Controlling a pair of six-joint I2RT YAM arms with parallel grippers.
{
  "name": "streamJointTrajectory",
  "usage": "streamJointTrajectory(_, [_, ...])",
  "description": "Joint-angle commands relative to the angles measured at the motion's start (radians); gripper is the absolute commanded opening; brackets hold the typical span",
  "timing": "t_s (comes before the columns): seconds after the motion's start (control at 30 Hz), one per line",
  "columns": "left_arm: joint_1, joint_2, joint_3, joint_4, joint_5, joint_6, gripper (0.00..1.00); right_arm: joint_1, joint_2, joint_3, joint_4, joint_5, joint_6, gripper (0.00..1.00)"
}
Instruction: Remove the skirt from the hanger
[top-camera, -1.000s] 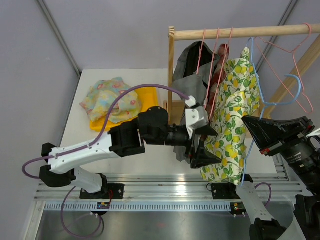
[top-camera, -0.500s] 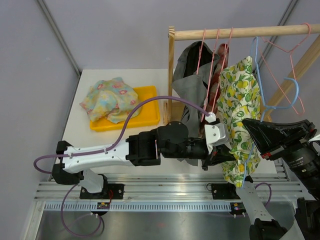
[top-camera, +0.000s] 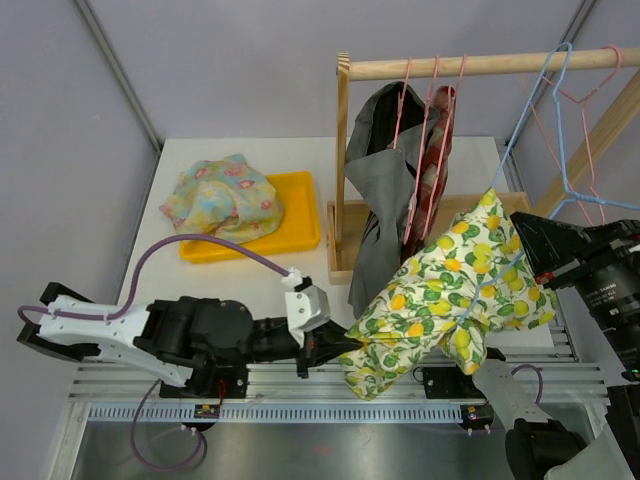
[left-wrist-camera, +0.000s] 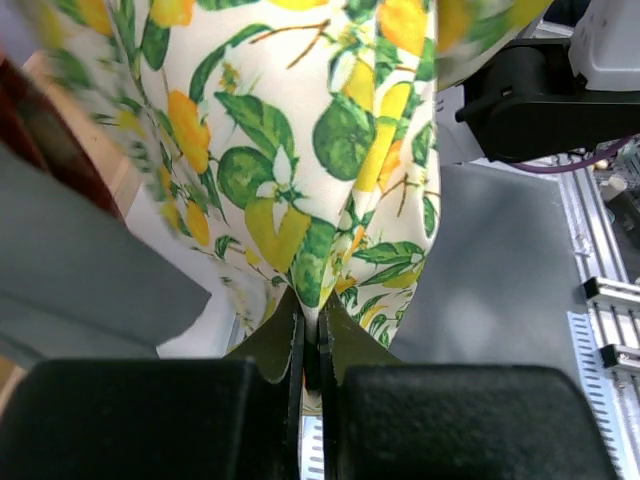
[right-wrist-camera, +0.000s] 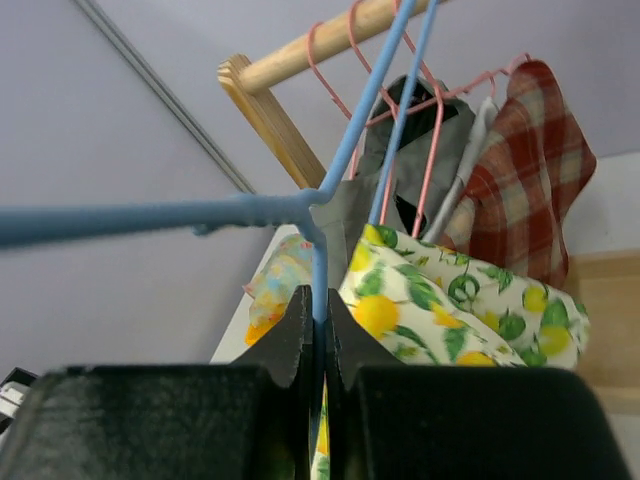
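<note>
The lemon-print skirt (top-camera: 445, 300) is stretched low across the table's near right edge. My left gripper (top-camera: 345, 345) is shut on the skirt's lower hem, seen up close in the left wrist view (left-wrist-camera: 310, 310). My right gripper (top-camera: 530, 262) is shut on the blue wire hanger (top-camera: 548, 130), whose hook leans against the wooden rail (top-camera: 480, 65). In the right wrist view the jaws (right-wrist-camera: 318, 320) pinch the blue hanger wire (right-wrist-camera: 320, 265) with the skirt (right-wrist-camera: 460, 310) draped just to its right. The skirt's top end still lies over the hanger's lower part.
A wooden rack holds pink hangers with a grey garment (top-camera: 385, 190) and a red plaid one (top-camera: 438, 150). A yellow tray (top-camera: 300, 225) with a floral cloth (top-camera: 220, 195) sits at the back left. An empty pink hanger (top-camera: 590, 100) hangs at far right.
My left arm has pulled back toward the near left edge, dragging the skirt's hem down and leftward. The skirt went from hanging upright to stretched nearly flat. The blue hanger tilted.
</note>
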Motion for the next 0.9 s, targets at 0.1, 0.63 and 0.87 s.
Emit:
streamJointTrajectory(0.1, [-0.086, -0.193, -0.110, -0.327, -0.372, -0.197, 0.00, 0.005, 0.062, 0.013, 0.003, 0.199, -0.086, 0.00])
streamJointTrajectory(0.63, [-0.087, -0.311, 0.214, -0.461, -0.828, 0.108, 0.00, 0.019, -0.001, -0.181, -0.174, 0.395, -0.086, 0.00])
streamJointTrajectory(0.87, [-0.003, -0.206, 0.212, -0.269, -0.837, 0.393, 0.00, 0.019, 0.039, -0.266, -0.128, 0.236, -0.084, 0.00])
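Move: The lemon skirt, still on its blue hanger, is stretched between the hands. Its middle is about 15 cm below the right hand, 5 cm to its left and level with it fore-and-aft. The orange tray, where the left hand takes it, lies some 41 cm ahead of that hand, 25 cm left and 36 cm below. The floral skirt heaped there is 46 cm ahead and 33 cm left, and the grey garment hangs about 25 cm ahead and 8 cm right of the left hand. The lemon skirt, still pinched by its hem, is pulled leftward off the hanger by the left hand, dipping slightly, then carried forward-left and up towards the orange tray, some 25 cm in all, as the wrist swings about 45 degrees counter-clockwise. The right hand keeps its grip on the hanger and sinks about 12 cm, drifting forward and right while its fingers tip down and turn clockwise. ##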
